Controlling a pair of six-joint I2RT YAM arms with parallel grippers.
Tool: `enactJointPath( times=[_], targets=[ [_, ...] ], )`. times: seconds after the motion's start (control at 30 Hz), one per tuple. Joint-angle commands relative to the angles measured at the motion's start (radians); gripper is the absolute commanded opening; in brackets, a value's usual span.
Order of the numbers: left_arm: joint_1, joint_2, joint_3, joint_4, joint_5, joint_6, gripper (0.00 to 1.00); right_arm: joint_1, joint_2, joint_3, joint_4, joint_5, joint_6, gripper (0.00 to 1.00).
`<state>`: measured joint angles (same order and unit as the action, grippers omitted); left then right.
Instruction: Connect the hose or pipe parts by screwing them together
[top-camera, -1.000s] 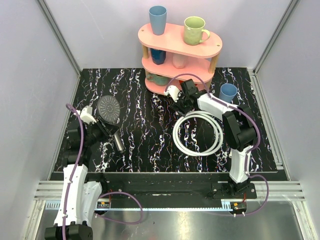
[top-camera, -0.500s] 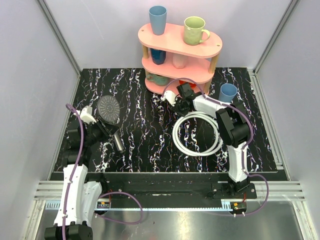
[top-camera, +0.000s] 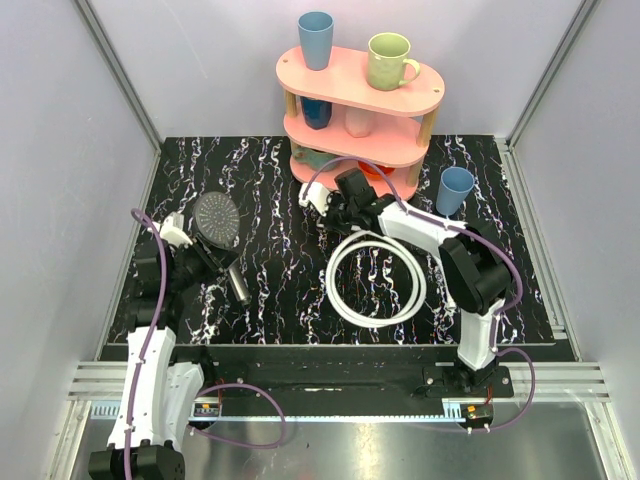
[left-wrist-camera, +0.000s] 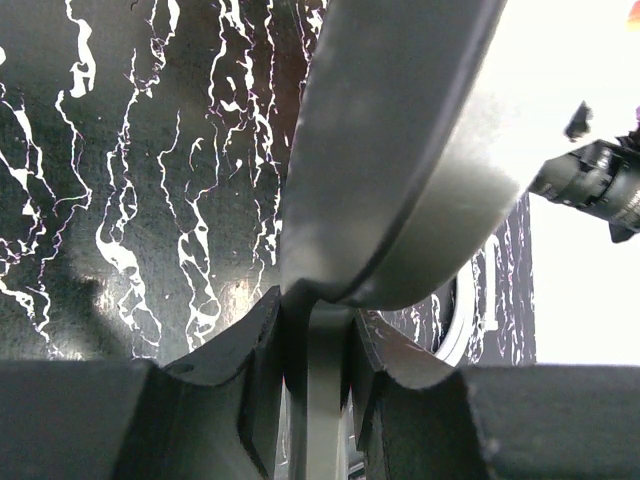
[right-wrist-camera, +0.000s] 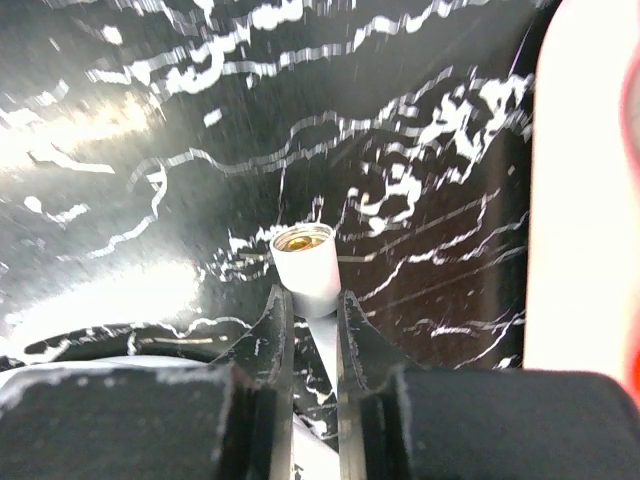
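The grey round-faced shower head (top-camera: 217, 218) is held above the left side of the table, its silver handle (top-camera: 238, 287) pointing toward the near edge. My left gripper (top-camera: 205, 262) is shut on the handle's neck; in the left wrist view the head (left-wrist-camera: 400, 150) fills the top and the neck (left-wrist-camera: 318, 370) sits between the fingers of the gripper (left-wrist-camera: 315, 330). The white hose (top-camera: 376, 322) lies coiled at mid-table. My right gripper (top-camera: 330, 212) is shut just behind the hose's grey end fitting (right-wrist-camera: 305, 265), whose brass-lined mouth points away from that gripper (right-wrist-camera: 312, 310).
A pink three-tier shelf (top-camera: 360, 100) stands at the back, close behind the right gripper, with a blue cup (top-camera: 315, 38) and a green mug (top-camera: 390, 60) on top. Another blue cup (top-camera: 455, 188) stands on the table to the right. The shelf edge (right-wrist-camera: 580, 200) shows at the right wrist view's right.
My right gripper has closed on the hose end and moved left, dragging the coil leftward with it. The left arm and shower head have stayed put.
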<state>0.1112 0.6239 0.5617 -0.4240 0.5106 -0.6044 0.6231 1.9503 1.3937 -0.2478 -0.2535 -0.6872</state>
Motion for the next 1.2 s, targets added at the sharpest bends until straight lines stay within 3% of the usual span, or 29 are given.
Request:
enactJointPath(
  times=[0.0,0.4,0.7,1.17],
  targets=[
    [-0.001,-0.006,-0.008,0.135,0.003,-0.063,0.0,0.015,-0.093,-0.036,0.197,-0.053,0.095,0.0],
    [0.001,-0.021,-0.036,0.117,-0.034,-0.052,0.0,0.024,0.07,0.021,0.214,-0.012,0.268,0.07],
    [0.005,-0.023,-0.02,0.099,-0.03,-0.04,0.0,0.027,0.194,0.122,0.099,0.026,0.287,0.26],
    [0.008,-0.018,-0.002,0.085,-0.012,-0.029,0.0,0.03,0.268,0.177,0.024,0.014,0.281,0.45]
  ],
)
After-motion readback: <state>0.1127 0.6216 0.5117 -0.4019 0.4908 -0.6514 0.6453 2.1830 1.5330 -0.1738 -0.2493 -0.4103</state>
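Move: Below the right hand, which already holds the hose end clear of the table, the bare spot for it lies about 4 cm left, 2 cm ahead and 6 cm down. The hose coil's middle is some 10 cm right and 10 cm back; the shelf's lowest board is roughly 14 cm ahead and 5 cm right. The shower head, about 9 cm higher, is some 21 cm left and 11 cm back. From the left hand the hose end lies about 20 cm right, 14 cm ahead and 10 cm down. Lifting the hose end another 3 cm or so while carrying it left, the right hand then lowers it about 9 cm onto the bare marble, ending nearly 4 cm farther left, and opens its fingers around it near the bottom. Meanwhile the left hand sinks about 1.5 cm, keeping its grip on the shower head. ##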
